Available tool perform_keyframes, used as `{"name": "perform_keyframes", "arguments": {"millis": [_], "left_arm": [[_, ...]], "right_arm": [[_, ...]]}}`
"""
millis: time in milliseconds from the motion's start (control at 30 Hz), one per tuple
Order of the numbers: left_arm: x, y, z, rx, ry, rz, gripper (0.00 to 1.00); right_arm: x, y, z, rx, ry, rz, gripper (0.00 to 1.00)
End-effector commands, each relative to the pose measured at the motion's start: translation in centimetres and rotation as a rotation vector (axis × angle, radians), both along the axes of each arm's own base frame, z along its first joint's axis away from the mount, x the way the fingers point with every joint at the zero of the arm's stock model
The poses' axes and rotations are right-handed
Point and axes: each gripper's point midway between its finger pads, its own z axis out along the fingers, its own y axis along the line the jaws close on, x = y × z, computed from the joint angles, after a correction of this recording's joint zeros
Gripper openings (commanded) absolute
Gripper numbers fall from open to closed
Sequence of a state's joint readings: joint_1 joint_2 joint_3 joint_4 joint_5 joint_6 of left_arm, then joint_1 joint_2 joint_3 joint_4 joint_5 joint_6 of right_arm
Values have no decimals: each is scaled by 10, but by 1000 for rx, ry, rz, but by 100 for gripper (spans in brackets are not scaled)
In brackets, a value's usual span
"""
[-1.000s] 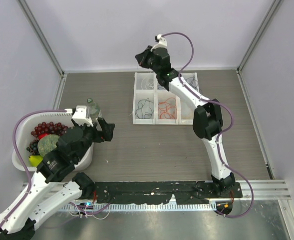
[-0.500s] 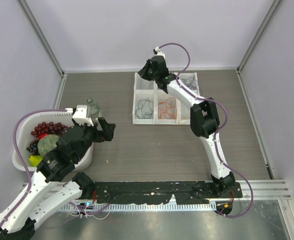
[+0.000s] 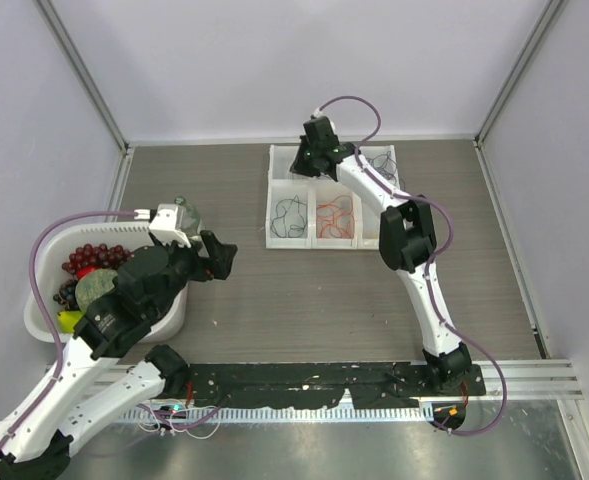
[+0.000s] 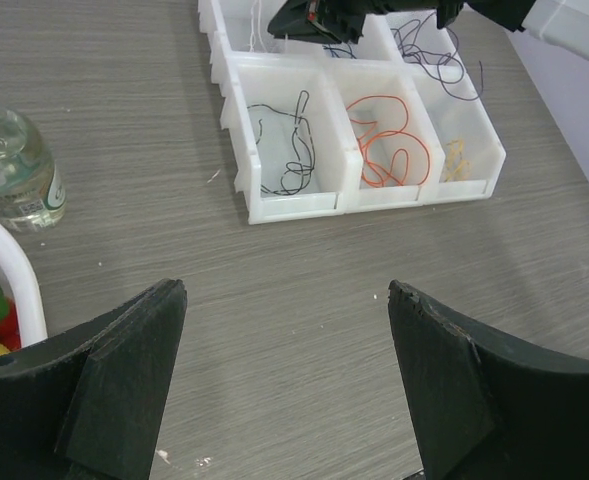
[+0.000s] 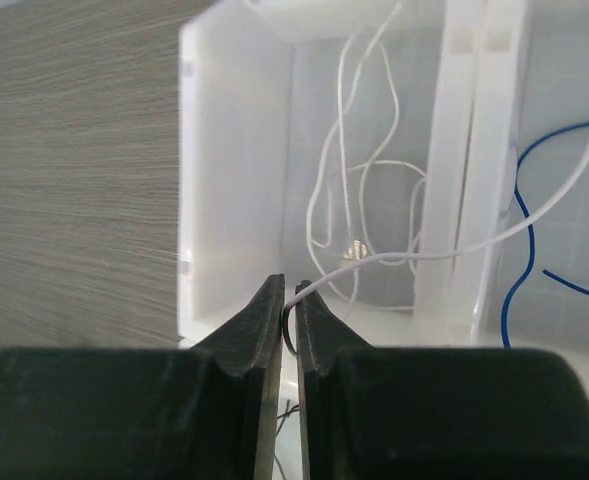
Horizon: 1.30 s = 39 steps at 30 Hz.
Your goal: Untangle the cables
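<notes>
A white divided bin (image 4: 294, 208) holds the cables, one colour to a compartment: black (image 4: 284, 150), red-orange (image 4: 394, 150), yellow (image 4: 457, 160) in front, a dark one (image 4: 444, 60) at the back right. My right gripper (image 5: 289, 285) reaches into the back-left compartment (image 3: 304, 160). Its jaws are parted by a narrow slit, and the end of the white cable (image 5: 364, 200) lies in that slit, trailing over the divider. A blue cable (image 5: 519, 200) lies in the compartment beside it. My left gripper (image 4: 286, 290) hovers wide open over bare table, well short of the bin.
A clear plastic bottle (image 4: 14, 160) stands left of the bin. A white basket (image 3: 44, 250) of grapes and other fruit sits at the left, under my left arm. Grey walls close the table at the back and sides.
My right gripper has come down and nearer into the bin's back-left compartment, and its jaws have parted slightly around the white cable. The left arm has barely shifted.
</notes>
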<state>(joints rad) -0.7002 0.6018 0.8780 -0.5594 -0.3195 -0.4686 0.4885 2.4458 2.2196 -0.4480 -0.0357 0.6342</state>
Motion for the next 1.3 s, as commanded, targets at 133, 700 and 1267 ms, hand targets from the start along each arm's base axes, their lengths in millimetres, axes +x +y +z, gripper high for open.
{"name": "perform_keyframes", "arguments": {"millis": [133, 700, 1267], "left_arm": [[-1, -12, 32, -98, -37, -36, 86], [10, -43, 36, -187, 11, -95, 86], [25, -86, 75, -419, -10, -178, 90]], "right_arm": [[-5, -1, 74, -6, -81, 33, 38], [-104, -77, 171, -167, -156, 61, 56], [-321, -213, 226, 54, -459, -141, 82]]}}
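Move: The right hand, low over the tray's near-left part of the back row with the white cable still between its fingertips, has the white coil in the back-left compartment about 4 cm ahead, level sideways, and 9 cm below. The blue cable is some 3 cm ahead and 9 cm right; the black cable is roughly 10 cm back, and the orange one 10 cm back and 9 cm right. From the idle left hand, the white coil lies about 38 cm ahead, 11 cm right and 27 cm down. The right hand goes on opening and lets go of the white cable over the back-left compartment, lifting a few centimetres and easing back, then sweeps away over the tray towards its own base, about 30 cm back, 19 cm to its right and 17 cm up, the fingers going wide and tipping up some 15 degrees. Meanwhile the left hand, empty and open, drifts about 8 cm to its right and a little forward, rolling its left side down. ##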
